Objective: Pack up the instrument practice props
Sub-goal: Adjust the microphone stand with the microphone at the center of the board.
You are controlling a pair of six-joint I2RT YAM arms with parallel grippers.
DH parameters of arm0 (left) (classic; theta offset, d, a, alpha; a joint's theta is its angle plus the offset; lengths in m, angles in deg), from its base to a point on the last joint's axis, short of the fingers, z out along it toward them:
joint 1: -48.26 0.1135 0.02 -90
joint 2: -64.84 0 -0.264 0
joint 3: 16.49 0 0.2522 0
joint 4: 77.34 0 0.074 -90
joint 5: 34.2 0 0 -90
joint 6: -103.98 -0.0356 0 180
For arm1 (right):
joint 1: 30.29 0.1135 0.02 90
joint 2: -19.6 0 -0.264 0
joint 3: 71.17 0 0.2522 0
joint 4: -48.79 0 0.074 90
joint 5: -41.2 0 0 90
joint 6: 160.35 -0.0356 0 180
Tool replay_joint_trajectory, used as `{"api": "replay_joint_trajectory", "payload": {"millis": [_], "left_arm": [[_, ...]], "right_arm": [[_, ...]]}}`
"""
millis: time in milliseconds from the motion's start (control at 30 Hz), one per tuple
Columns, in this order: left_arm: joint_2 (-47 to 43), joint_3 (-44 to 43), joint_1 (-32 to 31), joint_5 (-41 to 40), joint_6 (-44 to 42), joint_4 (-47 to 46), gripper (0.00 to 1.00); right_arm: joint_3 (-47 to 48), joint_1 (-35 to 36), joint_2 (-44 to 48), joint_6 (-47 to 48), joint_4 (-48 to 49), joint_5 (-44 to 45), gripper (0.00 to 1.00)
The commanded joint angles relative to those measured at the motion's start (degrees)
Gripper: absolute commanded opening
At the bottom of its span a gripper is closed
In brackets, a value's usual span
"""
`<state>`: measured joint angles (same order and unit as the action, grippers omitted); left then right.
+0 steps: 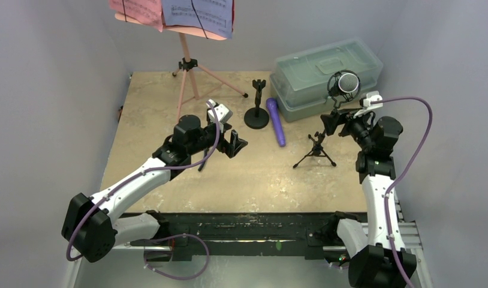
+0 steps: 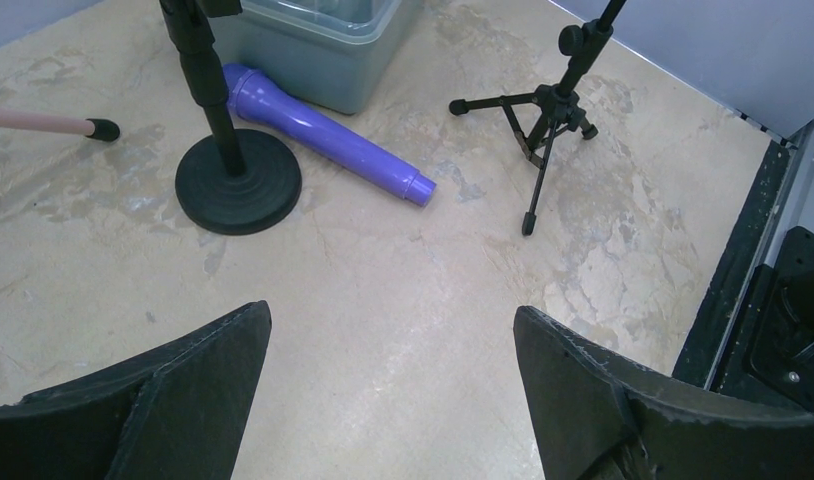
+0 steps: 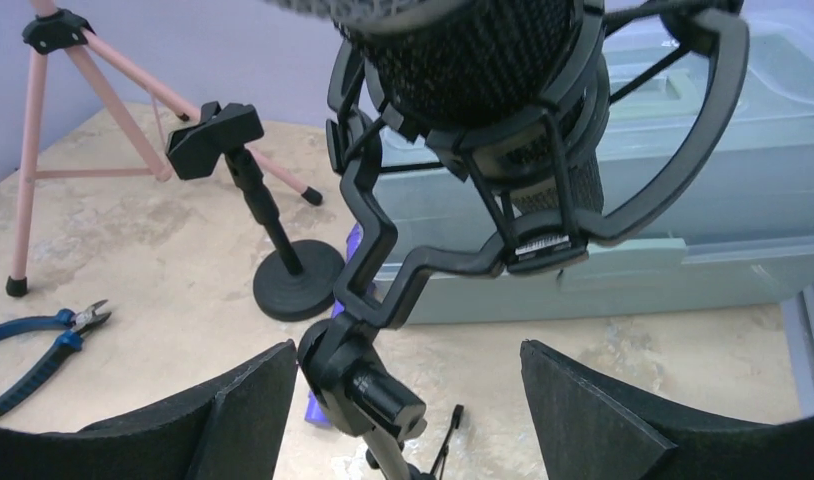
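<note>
The pink tripod music rack stands at the back left and carries a pink sheet and a lavender sheet. A round-based black mic support stands mid-table, with the purple mic lying beside it. The black silver-headed mic sits in a shock mount on a small tripod support. My right gripper is open around that support's swivel joint, which is close to the left finger. Over bare table, my left gripper is open and holds nothing.
A translucent greenish lidded box stands at the back right, just behind the silver-headed mic. Blue-handled pliers lie on the table near the pink rack's legs. Grey walls close in the left, back and right sides.
</note>
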<state>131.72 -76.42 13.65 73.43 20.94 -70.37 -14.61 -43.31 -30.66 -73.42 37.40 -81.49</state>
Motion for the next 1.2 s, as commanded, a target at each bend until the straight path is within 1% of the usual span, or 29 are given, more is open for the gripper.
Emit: {"api": "replay_joint_trajectory", "payload": {"millis": [0, 233, 433, 533, 667, 700, 833, 933, 1067, 1167], "left_arm": [[-1.9, -0.2, 0.3, 1.0, 0.8, -2.7, 0.91], [-3.1, -0.1, 0.4, 0.3, 0.4, -2.5, 0.91], [-2.6, -0.1, 0.3, 0.8, 0.7, -2.5, 0.91], [-2.6, -0.2, 0.4, 1.1, 0.8, -2.6, 0.9], [-2.9, -0.2, 0.3, 1.2, 0.8, -2.6, 0.9], [-2.9, -0.2, 0.3, 1.2, 0.8, -2.6, 0.9], [-2.8, -0.1, 0.3, 1.6, 0.9, -2.6, 0.9], [-2.9, -0.2, 0.3, 1.7, 0.9, -2.6, 0.9], [-2.9, -0.2, 0.3, 1.8, 0.8, -2.6, 0.9], [-2.9, -0.2, 0.4, 2.0, 0.8, -2.5, 0.9]], "right_arm": [[2.5, 0.5, -0.6, -1.4, 5.0, -1.6, 0.84], [4.7, 3.4, -2.2, -0.4, 4.2, 0.0, 0.73], [5.2, 3.7, -1.6, 1.2, 3.2, 2.8, 0.68], [5.1, 3.7, -1.5, 2.2, 3.0, 2.6, 0.61], [5.3, 3.7, -1.4, 2.7, 2.4, 1.1, 0.45], [5.3, 3.7, -1.3, 4.3, 2.2, 0.6, 0.42], [5.5, 3.7, -0.7, 6.1, 1.0, -3.4, 0.27], [6.2, 3.7, -0.4, 7.9, -1.0, -7.8, 0.18], [7.5, 3.4, 0.0, 11.4, -5.2, -15.9, 0.09], [8.3, 3.2, 0.1, 13.0, -7.2, -22.3, 0.06]]}}
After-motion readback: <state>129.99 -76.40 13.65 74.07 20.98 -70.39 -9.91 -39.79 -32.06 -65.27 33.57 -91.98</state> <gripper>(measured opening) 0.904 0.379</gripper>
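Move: Just beyond the right hand's open fingers is the microphone stand's clamp joint, about 1 cm ahead, 2 cm left and at nearly the same height. The microphone is some 3 cm ahead, 2 cm right and 9 cm above the hand; the storage box's middle is roughly 20 cm ahead with no sideways offset, and the purple microphone about 9 cm ahead and 16 cm left, both well below. From the left hand, that joint is around 5 cm ahead and 28 cm right. Easing left, up and slightly forward by a centimetre or so each, the right hand brings its open fingers around the clamp joint under the microphone and closes them on it. Keeping that grip, it then swings the stand's top about 3 cm left and 2 cm back, the wrist turning counter-clockwise to some 15 degrees in all. ##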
